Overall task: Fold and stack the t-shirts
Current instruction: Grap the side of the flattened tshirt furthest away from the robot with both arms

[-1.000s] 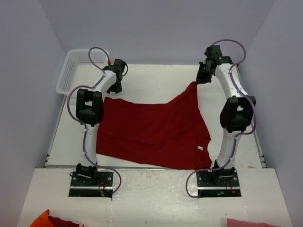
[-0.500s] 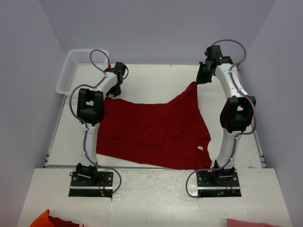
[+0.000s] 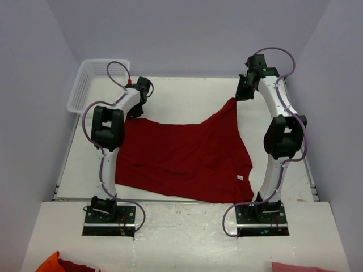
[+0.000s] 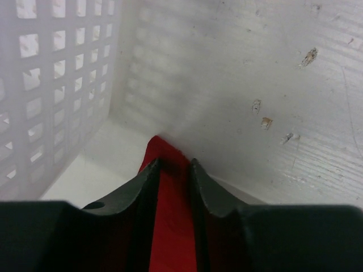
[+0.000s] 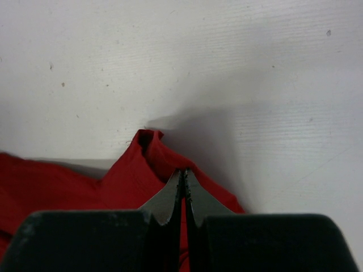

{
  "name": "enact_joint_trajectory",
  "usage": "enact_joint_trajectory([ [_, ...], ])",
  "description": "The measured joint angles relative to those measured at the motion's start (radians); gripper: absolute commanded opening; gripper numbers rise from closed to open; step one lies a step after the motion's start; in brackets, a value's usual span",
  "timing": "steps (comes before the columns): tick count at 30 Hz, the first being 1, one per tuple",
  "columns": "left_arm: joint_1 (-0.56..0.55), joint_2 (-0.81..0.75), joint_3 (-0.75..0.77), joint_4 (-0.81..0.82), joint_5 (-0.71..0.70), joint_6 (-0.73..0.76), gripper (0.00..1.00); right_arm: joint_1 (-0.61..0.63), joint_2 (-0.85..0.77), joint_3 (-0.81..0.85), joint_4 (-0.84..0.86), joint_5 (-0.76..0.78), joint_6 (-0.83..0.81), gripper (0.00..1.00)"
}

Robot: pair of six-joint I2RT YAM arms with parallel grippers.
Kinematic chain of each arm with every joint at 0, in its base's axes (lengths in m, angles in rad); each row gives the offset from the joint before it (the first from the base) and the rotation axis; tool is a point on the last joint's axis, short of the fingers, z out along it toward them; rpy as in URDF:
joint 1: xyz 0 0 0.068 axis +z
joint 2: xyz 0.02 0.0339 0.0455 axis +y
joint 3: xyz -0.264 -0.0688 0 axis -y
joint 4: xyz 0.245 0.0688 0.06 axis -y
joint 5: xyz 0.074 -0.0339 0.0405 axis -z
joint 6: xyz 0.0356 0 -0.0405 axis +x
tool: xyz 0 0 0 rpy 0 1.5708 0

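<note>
A dark red t-shirt (image 3: 181, 153) lies spread on the white table, its small white neck label (image 3: 240, 178) near the right front. My right gripper (image 3: 241, 93) is shut on the shirt's far right corner (image 5: 130, 170) and holds it peaked above the table. In the right wrist view my right gripper (image 5: 182, 173) shows its jaws pressed together on cloth. My left gripper (image 3: 136, 110) is down at the far left corner. There the left gripper (image 4: 173, 164) has its fingers still apart, with a strip of red cloth (image 4: 167, 226) lying between them.
A white plastic mesh basket (image 3: 85, 85) stands at the table's far left corner, and its wall (image 4: 51, 85) is close to the left of the left fingers. Bits of coloured cloth (image 3: 57, 263) lie off the table at the bottom left and bottom right.
The left gripper has settled lower onto the shirt's far left corner and its jaws have narrowed around the cloth. The right arm and its raised corner have not moved.
</note>
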Motion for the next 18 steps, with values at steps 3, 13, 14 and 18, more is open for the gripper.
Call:
enact_joint_trajectory([
  [3, 0.000, 0.000, -0.014, 0.004, -0.007, 0.000, 0.08, -0.001, 0.000, 0.000, 0.000, 0.000, 0.000, 0.00],
  [13, 0.000, 0.011, -0.003, -0.003, -0.024, -0.003, 0.00, -0.002, 0.000, 0.000, 0.000, 0.004, -0.003, 0.00],
  [14, 0.000, 0.011, -0.003, -0.003, -0.025, -0.002, 0.00, -0.002, 0.000, 0.000, 0.000, 0.005, -0.003, 0.00],
  [18, 0.000, 0.011, -0.003, -0.003, -0.026, -0.003, 0.00, -0.011, 0.002, 0.004, -0.002, 0.023, -0.003, 0.00],
])
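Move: Right between the left hand's part-open fingers stands the far left corner of the t-shirt, its middle about 1 cm below the hand point. The basket's middle is roughly 18 cm to that hand's left and 13 cm ahead, and the body of the t-shirt some 23 cm back and 24 cm right, 2 cm lower. The right hand already holds the far right corner at its fingertips, lifted off the table. Closing from about a third open to fully shut, the left fingers pinch the far left corner of the t-shirt while the hand sinks and eases back about half a centimetre, its wrist all but still. The right hand keeps its shut grip on the raised far right corner, stays put, then at the very end starts right, about 1 cm, away from the left hand. ##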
